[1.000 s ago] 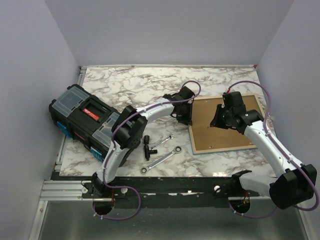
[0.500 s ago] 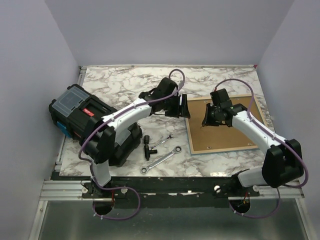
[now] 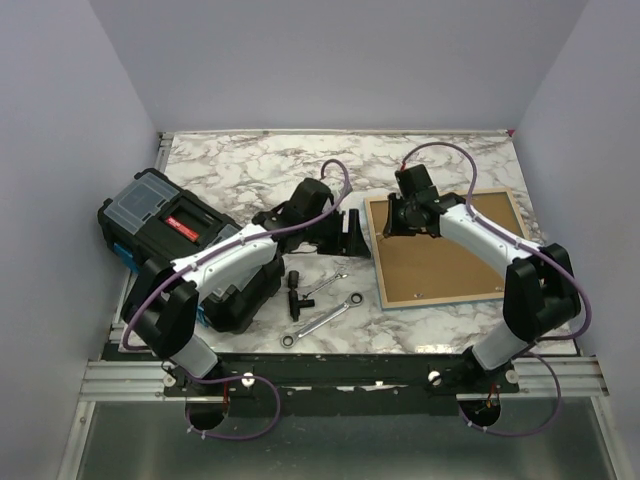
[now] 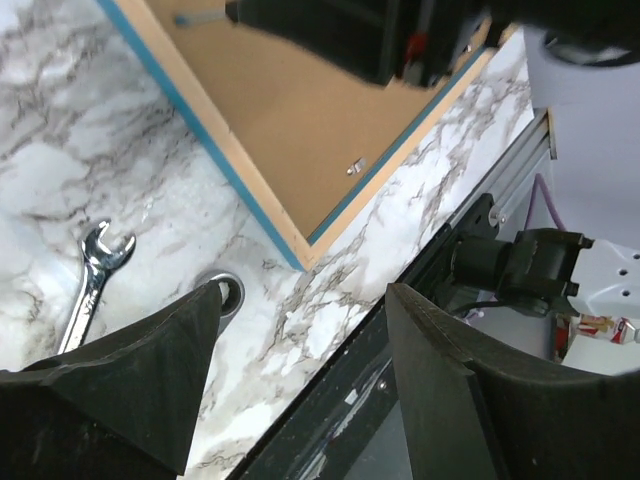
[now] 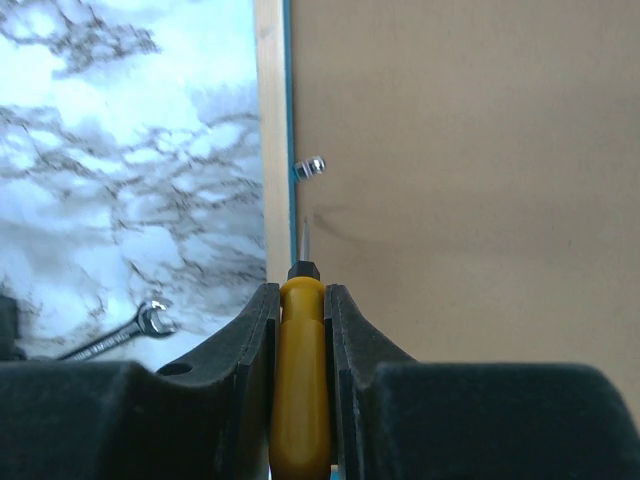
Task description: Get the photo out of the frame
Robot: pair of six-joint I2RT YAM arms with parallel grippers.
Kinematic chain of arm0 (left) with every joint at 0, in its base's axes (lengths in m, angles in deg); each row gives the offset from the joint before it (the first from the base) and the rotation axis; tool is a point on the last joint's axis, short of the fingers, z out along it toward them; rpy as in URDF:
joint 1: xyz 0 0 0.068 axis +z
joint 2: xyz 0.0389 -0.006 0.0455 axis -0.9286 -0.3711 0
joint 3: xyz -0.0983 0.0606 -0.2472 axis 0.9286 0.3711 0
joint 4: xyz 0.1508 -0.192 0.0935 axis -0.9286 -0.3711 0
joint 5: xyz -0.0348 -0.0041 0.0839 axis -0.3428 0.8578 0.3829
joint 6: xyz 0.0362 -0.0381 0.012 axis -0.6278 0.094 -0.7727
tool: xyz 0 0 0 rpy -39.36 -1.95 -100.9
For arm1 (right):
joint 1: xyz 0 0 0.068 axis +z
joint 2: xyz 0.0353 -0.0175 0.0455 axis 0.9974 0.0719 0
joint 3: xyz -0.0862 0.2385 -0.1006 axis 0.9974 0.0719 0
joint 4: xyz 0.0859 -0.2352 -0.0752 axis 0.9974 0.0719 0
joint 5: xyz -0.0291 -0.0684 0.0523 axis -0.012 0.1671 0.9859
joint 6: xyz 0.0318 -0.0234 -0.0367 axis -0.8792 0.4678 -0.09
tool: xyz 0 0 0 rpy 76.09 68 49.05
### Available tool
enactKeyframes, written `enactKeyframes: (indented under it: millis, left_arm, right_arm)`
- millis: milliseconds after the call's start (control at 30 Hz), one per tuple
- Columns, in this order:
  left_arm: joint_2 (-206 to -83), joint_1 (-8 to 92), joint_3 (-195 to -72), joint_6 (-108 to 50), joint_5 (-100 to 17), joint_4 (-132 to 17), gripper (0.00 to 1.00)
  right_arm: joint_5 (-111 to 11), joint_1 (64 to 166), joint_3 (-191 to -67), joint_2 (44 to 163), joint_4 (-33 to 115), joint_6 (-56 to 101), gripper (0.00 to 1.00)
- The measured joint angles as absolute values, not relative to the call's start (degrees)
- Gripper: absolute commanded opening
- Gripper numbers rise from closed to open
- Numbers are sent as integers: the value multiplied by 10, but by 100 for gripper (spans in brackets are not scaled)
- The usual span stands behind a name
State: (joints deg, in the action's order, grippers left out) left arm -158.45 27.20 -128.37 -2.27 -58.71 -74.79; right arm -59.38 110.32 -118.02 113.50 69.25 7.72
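The frame point(image 3: 450, 265) lies flat at the table's right with its brown back up; its turquoise edge shows in the left wrist view point(image 4: 300, 130). The photo is hidden under the brown back. My right gripper point(image 3: 392, 220) hovers over the frame's far left corner, shut on a yellow-handled screwdriver point(image 5: 300, 370). The screwdriver's thin tip points at a small metal clip point(image 5: 311, 166) on the frame's left edge point(image 5: 270, 120). My left gripper point(image 3: 354, 232) hangs just left of the frame, open point(image 4: 305, 292), with nothing between its fingers.
A black toolbox point(image 3: 165, 235) stands at the left. Two wrenches point(image 3: 322, 318) point(image 3: 322, 284) and a black T-shaped tool point(image 3: 294, 296) lie in front of the left gripper. Another small clip point(image 4: 355, 166) sits on the frame's near edge. The black front rail point(image 3: 350, 372) runs below.
The left gripper has opened and drawn back leftward from the frame's left edge. The right gripper has carried the screwdriver from the middle of the frame's back to its far left corner.
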Motion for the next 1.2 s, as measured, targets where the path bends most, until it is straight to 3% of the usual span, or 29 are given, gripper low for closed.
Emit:
enactKeyframes:
  millis: [233, 367, 900, 1200]
  left_arm:
    - [-1609, 236, -1232, 23, -605, -692, 62]
    - [-1655, 200, -1229, 56, -619, -641, 50]
    - [-1782, 181, -1228, 142, -661, -523, 22]
    - [-1792, 191, -1193, 176, -658, -501, 19]
  right_arm:
    - [-624, 1106, -1240, 1177, 687, 84, 0]
    - [-629, 1106, -1267, 1205, 686, 87, 1]
    - [-618, 1106, -1272, 1229, 679, 90, 1]
    - [-605, 1106, -1260, 1226, 665, 91, 1]
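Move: The right hand holds the screwdriver over the frame's back. The clip on the frame's left edge lies about 7 cm ahead, 3 cm left and 6 cm below it; the near-edge clip is some 10 cm back and 7 cm right. From the open left hand, the frame's near-left corner lies about 8 cm back, 8 cm right and 16 cm down. The big wrench's near-frame ring is 7 cm back and 1 cm right, the small wrench's open end level and 3 cm left, both about 17 cm below. Down, some 13 cm, and slanting back and to the right, the left hand comes onto the frame's near-left corner, rolling about 20 degrees and closing its fingers most of the way. Forward and slightly left, the right hand takes the still-gripped screwdriver about 4 cm along the left edge until its tip is at the clip, dips a centimetre after a small rise and then hovers almost still. ##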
